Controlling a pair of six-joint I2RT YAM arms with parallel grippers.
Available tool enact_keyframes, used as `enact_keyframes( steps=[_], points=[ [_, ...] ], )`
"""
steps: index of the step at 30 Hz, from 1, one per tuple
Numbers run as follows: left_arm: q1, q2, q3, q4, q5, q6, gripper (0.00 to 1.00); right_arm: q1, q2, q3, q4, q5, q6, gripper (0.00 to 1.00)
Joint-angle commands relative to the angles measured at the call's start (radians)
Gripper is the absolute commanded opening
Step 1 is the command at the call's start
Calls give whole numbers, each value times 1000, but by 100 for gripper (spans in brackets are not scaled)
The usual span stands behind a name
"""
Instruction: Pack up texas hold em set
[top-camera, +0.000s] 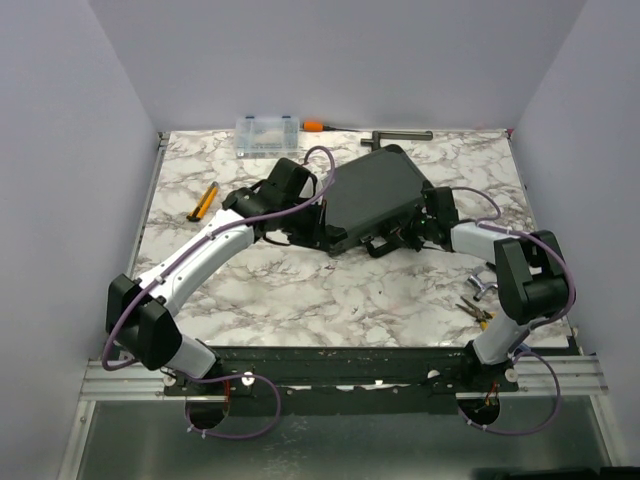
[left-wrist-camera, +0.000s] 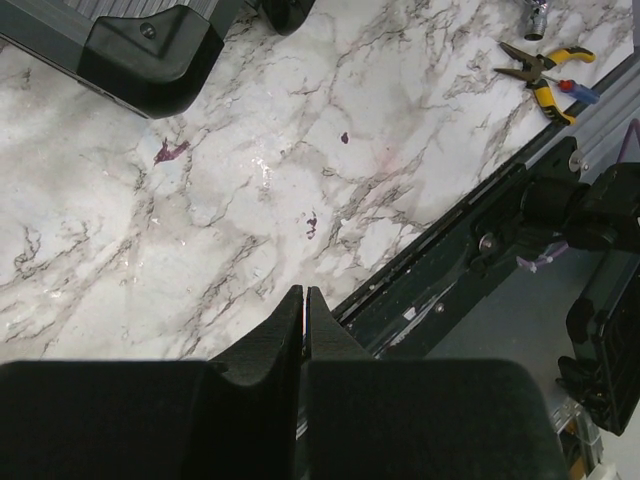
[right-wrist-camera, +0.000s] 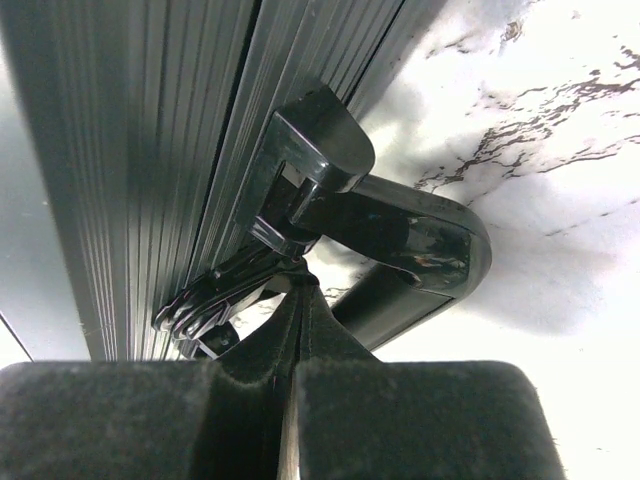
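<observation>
The texas hold em set's black briefcase lies closed and skewed at the middle back of the table. My left gripper is at its near-left corner, shut and empty. In the left wrist view that gripper hangs over bare marble, with the case's corner at the top left. My right gripper is at the case's near side. In the right wrist view it is shut, its tips against a shiny latch beside the black handle on the ribbed case edge.
A clear organiser box, an orange-handled tool and a grey T-shaped tool lie along the back edge. An orange-yellow tool lies at the left. Yellow-handled pliers lie near the right arm's base.
</observation>
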Motion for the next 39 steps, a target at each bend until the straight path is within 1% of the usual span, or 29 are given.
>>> enact_keyframes(
  steps=[1,4,15,18,21,24,27,29,31,35,37,38,39],
  points=[
    [2,-44,7,-29,-36,-6,2,6,-1,-41,-16,66,-28,1],
    [3,-64,8,-31,-47,-5,4,7,-67,-27,-53,78,-46,1],
    [7,-118,64,-50,-94,23,18,7,-354,71,-245,181,-113,1],
    [8,-139,84,-57,-108,38,24,7,-431,83,-266,195,-125,4],
    [12,-168,92,-58,-128,49,26,8,-494,102,-285,202,-130,10],
    [17,-198,95,-59,-146,55,33,7,-546,136,-317,206,-137,16],
    [19,-233,102,-60,-156,70,38,8,-590,162,-339,208,-145,26],
    [19,-254,106,-60,-170,81,44,7,-615,174,-345,201,-155,34],
    [21,-276,107,-59,-182,91,51,7,-635,186,-347,187,-164,48],
    [24,-326,100,-56,-215,86,66,8,-667,218,-351,164,-189,80],
    [25,-358,90,-46,-233,82,72,7,-678,236,-354,151,-204,93],
    [25,-378,81,-38,-246,79,76,7,-681,247,-354,140,-212,100],
    [25,-397,72,-30,-268,77,79,8,-683,257,-357,131,-219,100]
  ],
)
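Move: The right hand's shut fingertips are at the closed case's front latch: the case's middle lies about 10 cm ahead and 7 cm left at roughly tip height, the handle some 3 cm back and 3 cm left, and a silver tool 17 cm right and 12 cm back. From the left hand, the case's middle is about 22 cm ahead, 7 cm right and 17 cm below; its near left corner is some 9 cm ahead and 2 cm left, the handle 9 cm ahead and 12 cm right. Upward and clear of the case go both hands, slowly at first, then faster. The right comes free of the front latch and rises about 26 cm, easing slightly right and back, its fingers tipping up some 35 degrees and spreading fully late in the climb. The left, already clear, lifts about 12 cm and shifts 5 cm left, its fingers tilting up and opening most of the way. ##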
